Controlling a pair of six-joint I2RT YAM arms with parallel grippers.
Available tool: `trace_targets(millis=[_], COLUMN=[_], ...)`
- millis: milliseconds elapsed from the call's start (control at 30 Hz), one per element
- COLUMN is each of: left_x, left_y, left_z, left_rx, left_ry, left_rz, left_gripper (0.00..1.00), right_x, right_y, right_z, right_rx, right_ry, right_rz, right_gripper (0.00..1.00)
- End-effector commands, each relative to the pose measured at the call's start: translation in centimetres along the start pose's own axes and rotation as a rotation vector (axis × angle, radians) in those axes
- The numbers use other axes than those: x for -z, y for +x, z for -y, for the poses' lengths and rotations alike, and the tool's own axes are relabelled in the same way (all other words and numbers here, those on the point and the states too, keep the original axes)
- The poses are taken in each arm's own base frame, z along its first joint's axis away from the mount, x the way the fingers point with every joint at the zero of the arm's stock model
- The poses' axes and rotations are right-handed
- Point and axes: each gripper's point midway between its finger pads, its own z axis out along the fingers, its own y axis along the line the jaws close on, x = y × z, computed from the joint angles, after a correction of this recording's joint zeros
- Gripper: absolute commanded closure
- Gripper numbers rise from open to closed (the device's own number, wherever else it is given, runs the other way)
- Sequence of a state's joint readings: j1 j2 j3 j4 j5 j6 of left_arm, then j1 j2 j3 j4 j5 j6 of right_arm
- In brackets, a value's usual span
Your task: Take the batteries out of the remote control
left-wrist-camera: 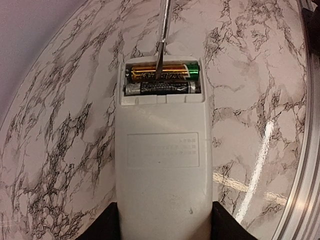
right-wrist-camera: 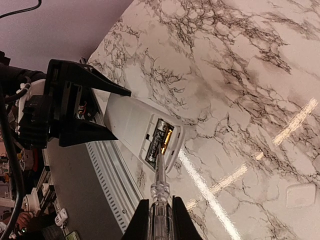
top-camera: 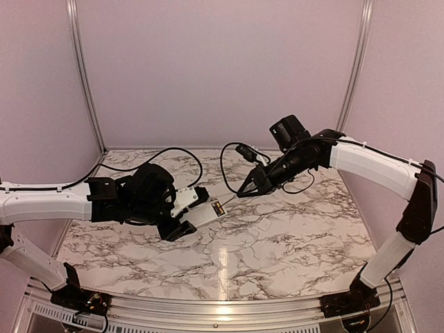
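Observation:
My left gripper (top-camera: 189, 211) is shut on the near end of the white remote control (left-wrist-camera: 162, 165) and holds it over the marble table with the open battery compartment facing up. Two batteries lie side by side in the compartment, a gold one (left-wrist-camera: 160, 74) and a dark silver one (left-wrist-camera: 160, 88). My right gripper (right-wrist-camera: 161, 220) is shut on a clear-handled screwdriver (right-wrist-camera: 160, 197). Its metal shaft (left-wrist-camera: 162, 35) reaches into the compartment, and the tip rests on the gold battery. In the top view the right gripper (top-camera: 258, 182) is to the right of the remote control (top-camera: 206, 214).
A small flat white cover piece (right-wrist-camera: 301, 195) lies on the marble to the right of the remote. Black cables (top-camera: 173, 156) loop across the back of the table. An aluminium rail (top-camera: 222, 305) runs along the near edge, and pale walls close in the back and sides.

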State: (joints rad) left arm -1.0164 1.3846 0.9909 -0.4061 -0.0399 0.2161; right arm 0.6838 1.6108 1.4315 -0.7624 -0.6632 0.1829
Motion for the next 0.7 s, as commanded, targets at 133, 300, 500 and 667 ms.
trace_targets(millis=[133,300,500,667], left_x=[0.1,-2.2,-4.7,-6.1], left_y=[-2.0,0.4,3.3,4.1], left_z=[-0.3,0.4,0.4,0.0], left_rx=[0.028,0.043,0.088,0.146], left_ry=[-0.022,0.003,-0.017,-0.054], left_rz=[0.115,0.021,-0.08,-0.108], left_gripper=[1.0,1.0,0.99,0.98], right_x=[1.7,2.8,4.1,4.9], right_y=[0.8,-0.1,-0.1,1.0], right_z=[-2.1,-2.2,0.6,4.1], right_rx=[-0.018,-0.002,-0.007,-0.057], right_ry=[-0.137,-0.08,0.141,0.345], right_rz=[0.015,0.034,0.034,0.022], right_gripper=[1.0,1.0,1.0,1.0])
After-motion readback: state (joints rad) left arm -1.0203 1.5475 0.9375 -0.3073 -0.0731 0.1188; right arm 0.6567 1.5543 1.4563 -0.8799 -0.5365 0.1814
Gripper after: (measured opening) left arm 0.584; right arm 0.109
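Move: The left hand holds the remote control with its open battery compartment facing up; the batteries lie about 4 cm ahead of that hand, 8 cm to its right and 6 cm lower. The right hand grips a screwdriver whose tip is at the batteries, which lie about 8 cm to its left, level fore and aft, and some 10 cm below. The loose battery cover lies on the table about 9 cm to the right hand's right, level with it and 22 cm lower. The right hand, keeping its grip on the screwdriver, first eases back about 1.5 cm while rising slightly, then swings forward again and to its right, ending some 3 cm to the right, so that the tip comes free of the battery compartment. Meanwhile the left hand keeps the remote pinched and, after a brief slight rise, sinks about 7 cm towards the table with only a small turn, carrying the batteries down and away from the screwdriver. ##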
